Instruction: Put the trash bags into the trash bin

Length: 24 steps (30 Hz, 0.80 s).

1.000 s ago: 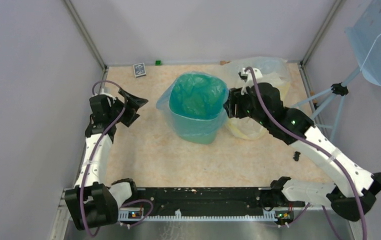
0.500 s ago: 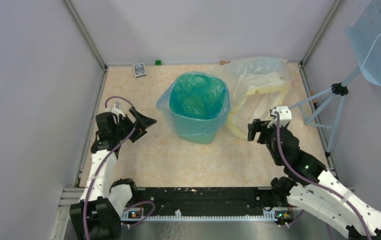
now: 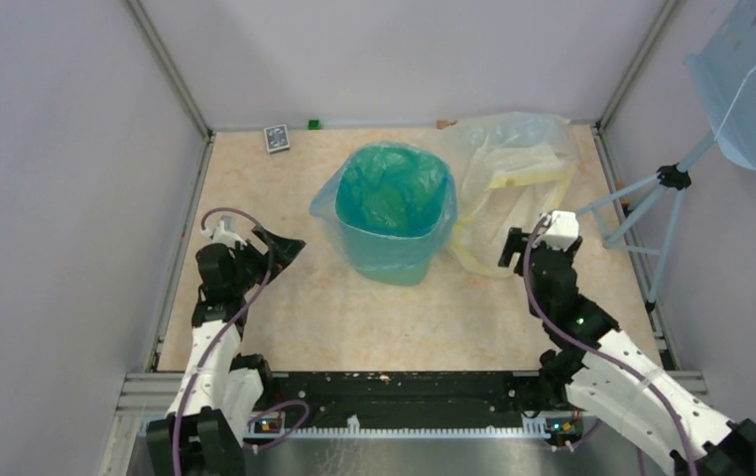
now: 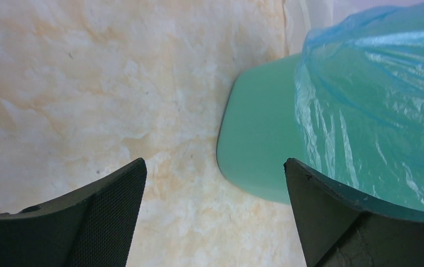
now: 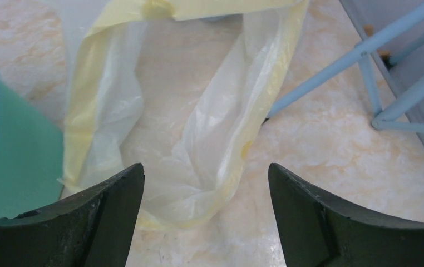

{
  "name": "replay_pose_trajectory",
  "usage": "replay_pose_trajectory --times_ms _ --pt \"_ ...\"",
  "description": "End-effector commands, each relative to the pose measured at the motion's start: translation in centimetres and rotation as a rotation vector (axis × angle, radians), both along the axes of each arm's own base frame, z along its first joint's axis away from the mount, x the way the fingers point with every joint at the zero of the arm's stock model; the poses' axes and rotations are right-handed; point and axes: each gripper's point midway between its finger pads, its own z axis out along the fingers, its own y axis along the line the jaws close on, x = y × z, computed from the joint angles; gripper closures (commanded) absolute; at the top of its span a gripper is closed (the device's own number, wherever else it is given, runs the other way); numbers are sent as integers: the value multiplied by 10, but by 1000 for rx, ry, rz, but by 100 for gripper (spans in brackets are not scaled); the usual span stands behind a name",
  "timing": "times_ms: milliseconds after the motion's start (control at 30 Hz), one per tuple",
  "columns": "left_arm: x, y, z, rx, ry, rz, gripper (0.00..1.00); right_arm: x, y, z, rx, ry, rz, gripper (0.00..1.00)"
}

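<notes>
The blue trash bag (image 3: 391,196) lines the mint-green trash bin (image 3: 394,263) at mid-table, its edge folded over the rim and hanging down the outside. In the left wrist view the bag (image 4: 376,111) drapes over the bin's wall (image 4: 257,144). My left gripper (image 3: 273,244) (image 4: 214,162) is open and empty, left of the bin and apart from it. My right gripper (image 3: 528,244) (image 5: 205,167) is open and empty, right of the bin, facing the clear bag.
A clear yellow-banded bag (image 3: 513,169) (image 5: 198,128) lies right of the bin. A blue stand (image 3: 672,198) (image 5: 332,72) with a perforated panel (image 3: 751,79) is at the right wall. A card box (image 3: 276,138) and a green block (image 3: 314,124) sit at the back edge.
My right gripper has left the bin's right rim, drawn back toward the near side and opened. My left arm has also drawn back toward the near edge, still open.
</notes>
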Motion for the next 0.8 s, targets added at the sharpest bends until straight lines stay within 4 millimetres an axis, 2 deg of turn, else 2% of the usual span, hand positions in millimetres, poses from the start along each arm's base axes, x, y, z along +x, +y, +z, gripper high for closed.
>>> replay_pose_trajectory --times_ms 0,67,167,233,267,300,333,400,533,567,700,767 --pt "31 17 30 63 -143 81 1 38 -21 18 199 -72 -48 18" --pt "40 28 33 103 -172 136 1 51 -34 16 260 -91 -34 18" --pt "49 44 41 226 -259 222 1 59 -52 12 162 -155 -58 18" --pt "53 44 47 340 -337 241 1 59 -61 11 109 -215 -83 18" --pt "55 44 49 403 -367 253 1 57 -64 3 84 -234 -91 18" --pt "56 43 50 463 -385 266 1 57 -67 14 64 -311 -93 18" --pt "58 44 49 515 -392 283 1 56 -69 7 12 -315 -87 17" --pt "65 44 44 595 -394 284 1 55 -77 5 -71 -341 -108 17" --pt "78 45 23 664 -375 254 1 60 -74 -17 -54 -312 -104 16" --pt "80 45 19 670 -380 250 1 59 -76 -15 -43 -339 -113 16" --pt "88 51 8 714 -383 267 1 67 -88 -47 -56 -273 -196 17" --pt "92 47 7 754 -402 228 1 69 -99 -53 -54 -291 -266 21"
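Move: Some 20 cm to the left hand's right, about 4 cm farther out and at its height, stands the middle of the trash bin, lined with the blue bag. From the right hand the bin is roughly 26 cm to the left, 5 cm farther out and 5 cm lower. The middle of the white bag lies about 12 cm ahead of the right hand, 3 cm left and 16 cm below; the nearest stand foot is about 8 cm ahead, 3 cm right and 17 cm below. Drawing aside from the lined bin, the right hand sweeps about 8 cm right while going forward, then sinks about 8 cm over the near side of the white bag, its fingers kept open. The left hand, wide open, travels some 8 cm forward and a little left past the bin's left side, rolling its left side up about 40 degrees and tipping its fingers up. ##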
